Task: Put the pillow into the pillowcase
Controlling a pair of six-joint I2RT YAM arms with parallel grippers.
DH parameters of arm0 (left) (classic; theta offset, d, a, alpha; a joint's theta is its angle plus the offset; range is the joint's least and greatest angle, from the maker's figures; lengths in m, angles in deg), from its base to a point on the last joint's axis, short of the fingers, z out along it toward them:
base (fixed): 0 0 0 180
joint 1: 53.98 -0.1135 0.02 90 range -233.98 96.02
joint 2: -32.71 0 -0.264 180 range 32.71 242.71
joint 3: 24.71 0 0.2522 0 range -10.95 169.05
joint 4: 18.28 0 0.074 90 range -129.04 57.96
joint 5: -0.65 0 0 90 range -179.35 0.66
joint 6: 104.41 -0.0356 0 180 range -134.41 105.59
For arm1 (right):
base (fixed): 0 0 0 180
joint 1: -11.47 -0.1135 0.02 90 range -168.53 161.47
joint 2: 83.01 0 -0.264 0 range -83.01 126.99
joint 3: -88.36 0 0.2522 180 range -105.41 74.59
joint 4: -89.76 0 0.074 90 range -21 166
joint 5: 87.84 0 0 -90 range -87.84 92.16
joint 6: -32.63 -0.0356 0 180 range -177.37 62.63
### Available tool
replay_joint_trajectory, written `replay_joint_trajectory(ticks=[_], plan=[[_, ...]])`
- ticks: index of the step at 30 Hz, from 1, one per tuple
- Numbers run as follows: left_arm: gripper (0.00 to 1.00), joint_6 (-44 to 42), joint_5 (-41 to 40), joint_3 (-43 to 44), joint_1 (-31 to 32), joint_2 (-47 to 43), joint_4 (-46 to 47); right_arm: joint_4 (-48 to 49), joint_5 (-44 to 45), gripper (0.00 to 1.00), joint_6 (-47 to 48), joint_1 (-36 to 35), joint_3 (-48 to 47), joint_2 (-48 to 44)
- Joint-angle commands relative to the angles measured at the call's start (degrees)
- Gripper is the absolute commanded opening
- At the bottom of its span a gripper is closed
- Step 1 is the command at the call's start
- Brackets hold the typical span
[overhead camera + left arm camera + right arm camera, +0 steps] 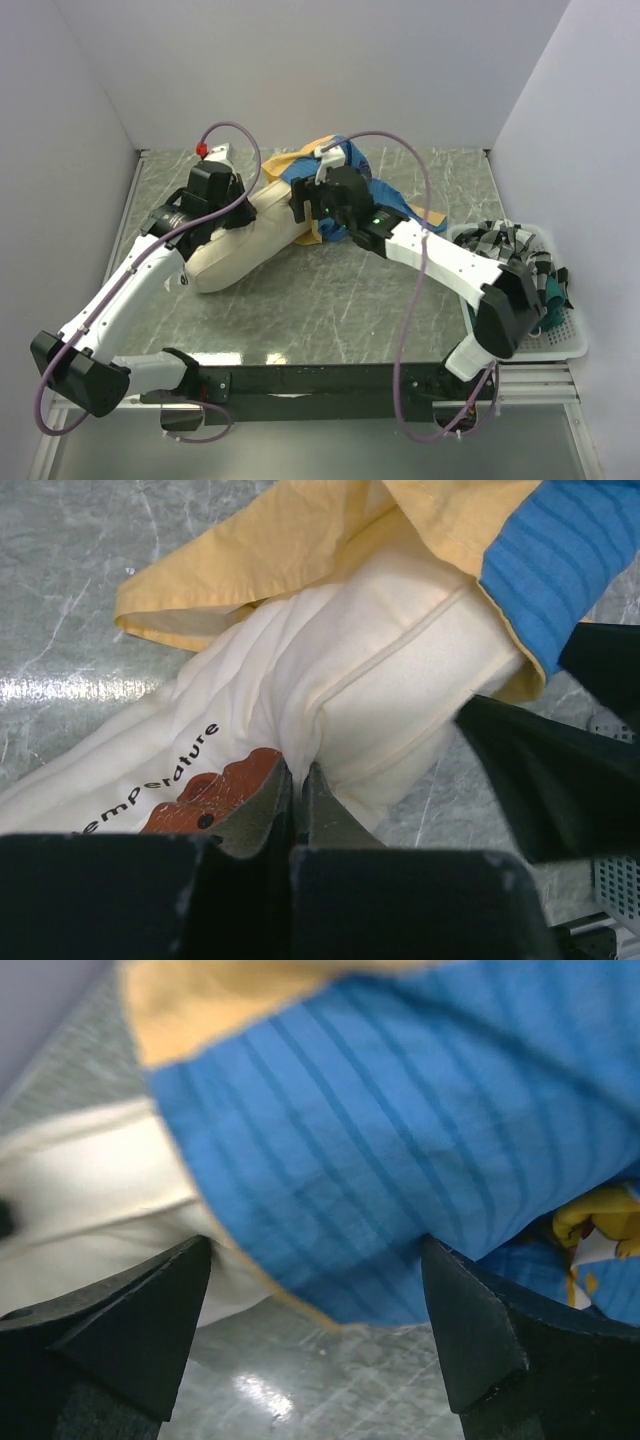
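Observation:
The cream-white pillow (245, 250) is held up off the table left of centre, its far end inside the mouth of the pillowcase (330, 160). In the left wrist view the pillow (330, 680) shows its brown bear print and text, and the pillowcase (300, 530) drapes over its far end. My left gripper (297, 780) is shut on a fold of the pillow. My right gripper (315, 1305) is open, its jaws spread wide beside the blue edge of the pillowcase (400, 1140), with the pillow (90, 1190) at the left.
A white basket (570, 345) with black-and-white checked cloth (515, 250) stands at the right table edge. White walls close the back and both sides. The table (330, 300) is grey marbled.

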Motion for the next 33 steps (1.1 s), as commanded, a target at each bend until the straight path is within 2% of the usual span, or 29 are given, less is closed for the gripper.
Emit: replay_joint_trajectory(ticks=[1,2,3,6,7,8,9,12,13,15,17,19,20,23,25,28,30,33], plan=[[0.01,0.45,2.45,3.47,-0.90,0.34,1.09,3.79,4.51,0.87,1.91,0.70,-1.90,3.46],[0.01,0.45,2.63,3.56,-1.25,0.25,1.09,3.79,6.87,0.83,1.73,0.96,-1.90,3.99],[0.01,0.37,3.15,3.82,-1.51,0.25,1.09,3.88,8.28,0.74,1.47,1.22,-2.25,4.25],[0.01,0.63,3.59,4.79,-2.57,0.34,0.47,1.95,14.33,0.59,0.41,1.84,-5.24,5.49],[0.01,0.80,4.64,5.05,-2.92,0.25,0.56,0.99,15.15,0.51,0.24,1.93,-5.85,5.66],[0.01,1.15,5.61,5.06,-4.23,0.08,0.73,0.20,15.50,0.47,-0.02,2.28,-7.77,6.10],[0.01,1.85,6.75,5.06,-5.11,-0.01,1.08,-0.94,14.29,0.31,-0.11,2.72,-9.36,6.71],[0.01,3.70,10.88,6.02,-7.84,-0.10,2.32,-9.02,12.44,0.00,1.55,2.55,-19.72,10.58],[0.01,4.05,11.76,6.37,-8.37,-0.02,2.75,-12.78,10.43,0.00,1.99,1.07,-24.36,11.19],[0.01,5.71,14.05,7.60,-10.12,0.51,3.10,-15.62,9.10,0.00,2.69,-2.09,-27.55,10.85],[0.01,7.21,15.97,8.04,-12.57,0.77,4.68,-20.89,6.11,0.00,3.22,-9.55,-32.21,10.41],[0.01,10.90,19.04,7.26,-15.56,0.86,6.35,-24.23,7.15,0.00,4.19,-15.53,-34.41,9.97],[0.01,12.57,23.15,6.47,-19.06,0.60,9.58,-25.12,9.16,0.00,4.54,-21.39,-34.60,9.62],[0.01,20.47,29.25,3.04,-24.96,0.25,15.47,-28.28,9.10,0.00,3.32,-26.18,-35.39,9.79],[0.01,25.05,31.72,-0.29,-26.73,0.16,18.74,-28.73,9.43,0.00,1.82,-25.67,-33.74,10.23],[0.01,25.41,31.45,-2.49,-26.92,2.17,19.28,-28.29,5.33,0.00,0.33,-21.02,-30.40,12.16],[0.01,27.25,35.30,-6.09,-28.22,3.06,23.99,-27.06,2.94,0.00,-0.20,-16.72,-28.98,13.39],[0.01,24.81,36.81,-4.45,-28.41,6.21,24.04,-27.41,0.40,0.00,-0.47,-12.59,-30.02,16.21]])
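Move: The blue hem at the pillowcase's mouth lies just under and some 3 cm ahead of my open right fingers, neither left nor right of them, about 2 cm lower. From that hand the pillow's middle is about 14 cm left, 8 cm back and 8 cm lower, and the case's yellow flap some 9 cm ahead and 8 cm lower. My left hand, already pinching the pillow, has the hem about 11 cm to its right, 5 cm ahead and 3 cm lower. I dip my right hand forward onto the blue hem, shut its fingers on the cloth and lift, then haul the hem quickly left and back, about 20 cm back and 15 cm left, towards my left hand's side, before easing some 6 cm forward and right. My left hand keeps its pinch on the pillow, going about 6 cm forward and left, rising then sinking, its left side rolling down some 35 degrees. ##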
